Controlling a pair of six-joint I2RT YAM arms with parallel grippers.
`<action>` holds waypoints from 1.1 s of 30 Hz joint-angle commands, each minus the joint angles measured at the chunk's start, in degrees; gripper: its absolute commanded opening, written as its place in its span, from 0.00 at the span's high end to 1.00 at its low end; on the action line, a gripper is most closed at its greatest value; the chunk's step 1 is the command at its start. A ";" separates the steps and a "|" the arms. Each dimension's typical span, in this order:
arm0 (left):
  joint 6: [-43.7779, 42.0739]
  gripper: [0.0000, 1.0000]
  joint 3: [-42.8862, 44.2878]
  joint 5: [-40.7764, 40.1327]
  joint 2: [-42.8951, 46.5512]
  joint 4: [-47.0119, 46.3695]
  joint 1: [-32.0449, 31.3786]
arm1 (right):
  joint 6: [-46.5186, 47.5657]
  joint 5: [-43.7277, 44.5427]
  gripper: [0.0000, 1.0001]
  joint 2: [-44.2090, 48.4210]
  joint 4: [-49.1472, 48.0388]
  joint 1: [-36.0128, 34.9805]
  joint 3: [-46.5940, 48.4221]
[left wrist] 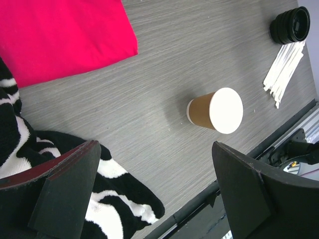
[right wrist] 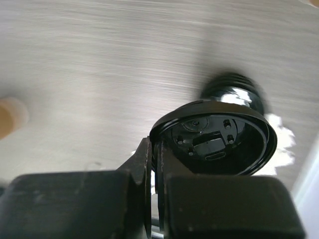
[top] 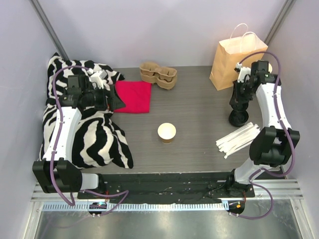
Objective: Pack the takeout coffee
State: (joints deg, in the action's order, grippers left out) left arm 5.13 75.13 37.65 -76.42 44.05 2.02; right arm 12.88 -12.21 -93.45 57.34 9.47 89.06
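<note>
The takeout coffee cup (top: 166,133), small, tan paper with a pale top and no lid on it, stands upright mid-table; the left wrist view shows it too (left wrist: 215,110). My right gripper (top: 239,102) is shut on the rim of a black plastic lid (right wrist: 214,137), held tilted just above a stack of black lids (top: 238,118) at the right. In the right wrist view the gripper (right wrist: 155,149) pinches the lid's edge. My left gripper (top: 117,99) hangs open over the zebra cloth's edge, far left of the cup, its jaws (left wrist: 154,149) wide apart with nothing between them.
A brown paper bag (top: 234,62) stands at the back right. A pulp cup carrier (top: 158,74) sits at the back, a red cloth (top: 133,95) beside a zebra blanket (top: 94,134) on the left. White stir sticks (top: 238,139) lie near the right arm's base.
</note>
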 commanded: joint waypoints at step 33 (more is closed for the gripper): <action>-49.07 0.06 -10.97 -3.01 17.63 -17.59 -51.06 | 18.84 -58.99 0.99 11.36 16.58 -42.25 -6.09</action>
State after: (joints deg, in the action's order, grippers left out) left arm -42.68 64.75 37.63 -57.78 35.59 -46.74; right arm 34.65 -69.87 -84.09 76.42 -30.20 83.88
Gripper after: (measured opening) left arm 0.957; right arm 0.044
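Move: My right hand, already pinching a black lid by its rim, will take it to the single paper cup some 33 cm to its left, about 10 cm nearer me and 10 cm lower. The lid stack is roughly 4 cm right of this hand and 13 cm below; the straws lie about 11 cm back, 4 cm right. From my open left hand the cup is some 24 cm right, 8 cm back and 17 cm below, and the red cloth about 13 cm ahead, 6 cm right. Still pinching the lid, I sweep my right hand nearly 30 cm left and some 24 cm back, rising about 10 cm, while the wrist swings its fingers from down to pointing left, above the cup's near right side. Meanwhile my left hand goes about 18 cm right and back, towards the cup, rising and then dipping a little, and turns its wide-open fingers to point right. ##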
